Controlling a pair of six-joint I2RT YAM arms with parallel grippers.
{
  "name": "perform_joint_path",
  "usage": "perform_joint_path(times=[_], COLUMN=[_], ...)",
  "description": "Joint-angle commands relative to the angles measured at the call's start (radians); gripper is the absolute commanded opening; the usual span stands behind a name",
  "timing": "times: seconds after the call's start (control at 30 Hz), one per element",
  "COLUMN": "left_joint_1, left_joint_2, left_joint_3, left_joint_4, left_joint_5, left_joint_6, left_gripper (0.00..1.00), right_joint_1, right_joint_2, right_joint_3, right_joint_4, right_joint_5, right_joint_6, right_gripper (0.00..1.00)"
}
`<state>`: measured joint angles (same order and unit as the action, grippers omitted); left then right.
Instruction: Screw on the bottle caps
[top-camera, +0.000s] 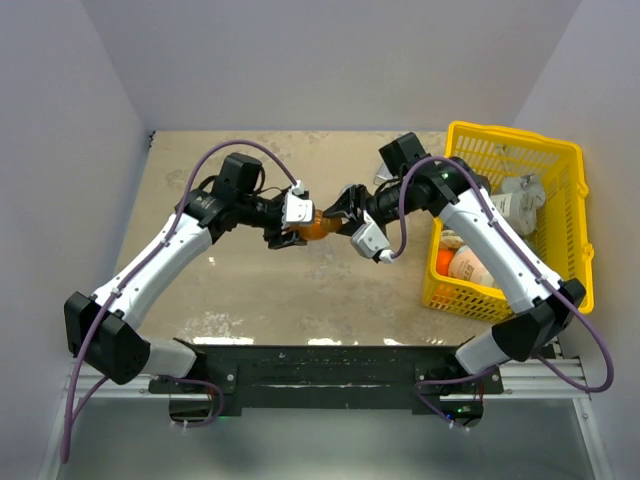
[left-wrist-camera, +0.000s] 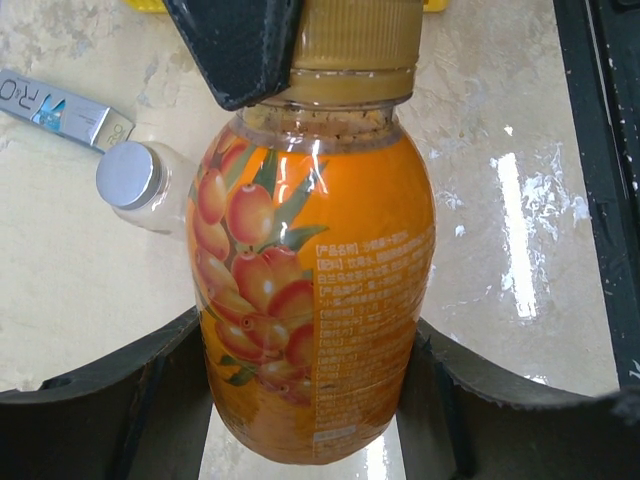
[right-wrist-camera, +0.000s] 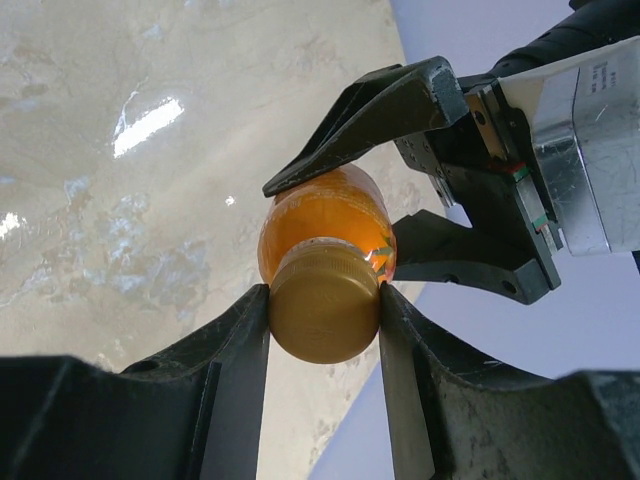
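Note:
The orange bottle (top-camera: 312, 228) hangs on its side above the table, held between both arms. My left gripper (left-wrist-camera: 310, 335) is shut on its body (left-wrist-camera: 320, 280). My right gripper (right-wrist-camera: 323, 300) is shut on the brownish-orange cap (right-wrist-camera: 322, 305), which sits on the bottle's neck. In the left wrist view the cap (left-wrist-camera: 355, 45) shows at the top with a right fingertip (left-wrist-camera: 240, 50) against it. The clear bottle (left-wrist-camera: 160, 195), with the silver-grey cap (left-wrist-camera: 128, 174) on its mouth, is on the table below. It is hidden in the top view.
A grey rectangular bar (left-wrist-camera: 60, 108) lies on the table beside the clear bottle. A yellow basket (top-camera: 515, 138) stands at the right under my right arm, with a white container (top-camera: 520, 198) and other bottles inside.

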<state>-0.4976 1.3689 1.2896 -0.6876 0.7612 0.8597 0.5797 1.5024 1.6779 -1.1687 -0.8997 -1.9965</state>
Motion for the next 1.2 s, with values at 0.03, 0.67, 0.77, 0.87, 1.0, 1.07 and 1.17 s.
perform_joint_path(times=[0.03,0.67,0.77,0.87,1.0,1.07,1.17], left_joint_1=[0.001,0.002,0.005,0.014,0.031,0.034,0.047], left_joint_2=[-0.008,-0.076,-0.112,-0.180,-0.249,-0.266,-0.283], left_joint_3=[-0.007,-0.151,-0.203,-0.272,-0.357,-0.377,-0.395], left_joint_4=[0.206,0.313,0.283,0.258,0.261,0.276,0.307], left_joint_5=[-0.186,-0.325,-0.367,-0.404,-0.411,-0.413,-0.412], left_joint_6=[-0.085,-0.191,-0.179,-0.175,-0.214,-0.231,-0.267], left_gripper=[0.00,1.00,0.99,0.99,1.00,1.00,1.00], right_joint_1=[0.019,0.016,0.016,0.017,0.011,0.003,0.002], right_joint_2=[0.038,0.065,0.073,0.128,0.244,0.278,0.326], right_joint_3=[0.078,0.109,0.105,0.137,0.229,0.244,0.217], right_joint_4=[-0.074,-0.042,-0.017,-0.023,-0.127,-0.137,-0.048], right_joint_5=[-0.064,-0.010,0.028,0.115,0.215,0.232,0.281], right_joint_6=[0.096,0.378,0.488,0.560,0.645,0.714,0.832], right_gripper=[0.00,0.00,0.00,0.00,0.00,0.00,0.00])
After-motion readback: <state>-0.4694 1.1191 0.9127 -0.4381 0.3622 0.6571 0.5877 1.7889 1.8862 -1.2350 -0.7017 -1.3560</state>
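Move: The orange bottle is already gripped by both hands; its middle lies about 3 cm right of the left hand and 2 cm above it. The right hand has the cap; open table to take the bottle to lies roughly 4 cm ahead, 3 cm left and 23 cm below it. The clear bottle stands some 8 cm ahead of the right hand, 3 cm to its right and 19 cm down; the grey box lies about 16 cm ahead and 14 cm right, 22 cm down. The orange bottle is first carried 2–3 cm forward between both hands, with the right hand giving the cap a small clockwise twist of about 10 degrees. Then the left fingers open wide and release the body, drawing off some 7 cm left and 5 cm down while turning counter-clockwise. The right keeps its pinch on the cap, rolls and tips further down, and takes the bottle forward and down towards the table. ##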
